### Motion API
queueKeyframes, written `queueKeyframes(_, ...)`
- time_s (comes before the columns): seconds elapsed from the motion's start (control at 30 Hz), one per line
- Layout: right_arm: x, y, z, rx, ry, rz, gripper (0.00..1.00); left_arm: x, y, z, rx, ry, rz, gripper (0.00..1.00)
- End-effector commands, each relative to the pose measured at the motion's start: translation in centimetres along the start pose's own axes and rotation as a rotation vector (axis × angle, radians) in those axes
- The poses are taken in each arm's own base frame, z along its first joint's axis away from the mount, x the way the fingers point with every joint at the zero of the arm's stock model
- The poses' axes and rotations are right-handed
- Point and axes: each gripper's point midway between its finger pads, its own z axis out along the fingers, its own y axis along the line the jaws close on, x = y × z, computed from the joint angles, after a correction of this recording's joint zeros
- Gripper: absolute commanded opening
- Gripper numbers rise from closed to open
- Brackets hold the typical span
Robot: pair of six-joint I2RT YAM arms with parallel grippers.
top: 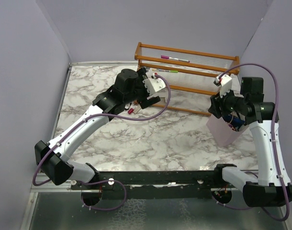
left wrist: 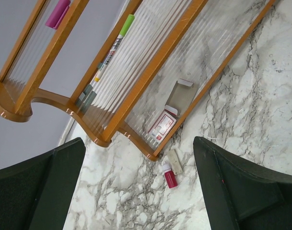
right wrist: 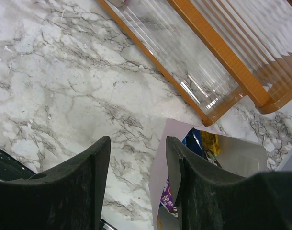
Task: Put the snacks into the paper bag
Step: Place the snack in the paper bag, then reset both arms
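The pale lilac paper bag [right wrist: 160,167] stands by the rack's right end, its mouth open toward my right wrist camera. Snacks lie inside it: a blue wrapper [right wrist: 193,140], a yellow one [right wrist: 211,143] and a purple one [right wrist: 168,197]. My right gripper [right wrist: 136,143] hovers at the bag's mouth [top: 225,133], open, with nothing between its fingers; its right finger sits above the bag's near wall. My left gripper [left wrist: 140,146] is wide open above the marble beside the rack's lower left corner and holds nothing.
The wooden rack with clear shelves [top: 189,76] stands at the back and holds markers [left wrist: 112,48] and a red-white card [left wrist: 163,125]. A tiny red bottle [left wrist: 170,175] and a small pale block [left wrist: 175,160] lie on the marble by the rack's foot. Grey walls close in on both sides.
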Motion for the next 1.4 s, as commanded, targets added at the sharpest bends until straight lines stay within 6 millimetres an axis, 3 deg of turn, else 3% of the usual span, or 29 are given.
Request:
queueKeyframes(0.0, -0.4, -0.8, -0.7, 0.061, -0.006, 0.001, 0.5, -0.8, 0.1, -0.8, 0.0, -0.042, -0.012, 0.99)
queueKeyframes(0.23, -2.9, 0.2, -2.2, 0.026, -0.094, -0.015, 0.53, -0.7, 0.5, -0.7, -0.02, -0.042, -0.04, 0.99)
queueKeyframes(0.43, -7.8, 0.1, -3.9, 0.017, -0.236, -0.025, 0.58, 0.1, 4.3, -1.3, -0.164, -0.042, -0.173, 0.99)
queueKeyframes(0.6, -11.5, -2.4, -4.5, 0.102, -0.317, 0.009, 0.66, 1.4, 9.9, -3.7, -0.361, -0.076, -0.365, 0.99)
queueKeyframes(0.83, -14.7, -7.1, -4.1, 0.277, -0.387, 0.03, 0.99, 5.7, 15.3, -7.5, -0.595, -0.105, -0.545, 0.99)
queueKeyframes(0.9, -15.7, -7.4, -4.9, 0.305, -0.444, 0.033, 0.99, 6.5, 16.2, -8.4, -0.646, -0.099, -0.549, 0.99)
queueKeyframes(1.1, -17.0, -7.8, -8.4, 0.424, -0.571, 0.048, 0.99, 6.9, 16.9, -11.3, -0.726, -0.087, -0.523, 0.99)
queueKeyframes(1.2, -16.6, -7.8, -10.3, 0.491, -0.606, 0.051, 0.99, 6.5, 16.1, -12.8, -0.733, -0.125, -0.503, 0.99)
queueKeyframes(1.37, -15.7, -7.0, -12.8, 0.543, -0.654, 0.021, 0.99, 6.5, 14.8, -13.5, -0.695, -0.121, -0.498, 0.99)
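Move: From the right gripper, the snack-filled paper bag lies about 7 cm to the right and 2 cm back, its middle some 12 cm lower; the wooden rack's middle is roughly 14 cm ahead, 11 cm to the left and 10 cm below. From the left gripper, which is also empty, the bag is about 27 cm to the right, 8 cm back and 16 cm below. Lift the empty right gripper some 18 cm up and away from the bag's rim, swinging forward and then partly back, while tilting its fingers up and opening them from half to wide. Meanwhile sweep the open left gripper about 19 cm left, rising a little and going forward then partly back, turning it counter-clockwise until it points roughly straight ahead. ##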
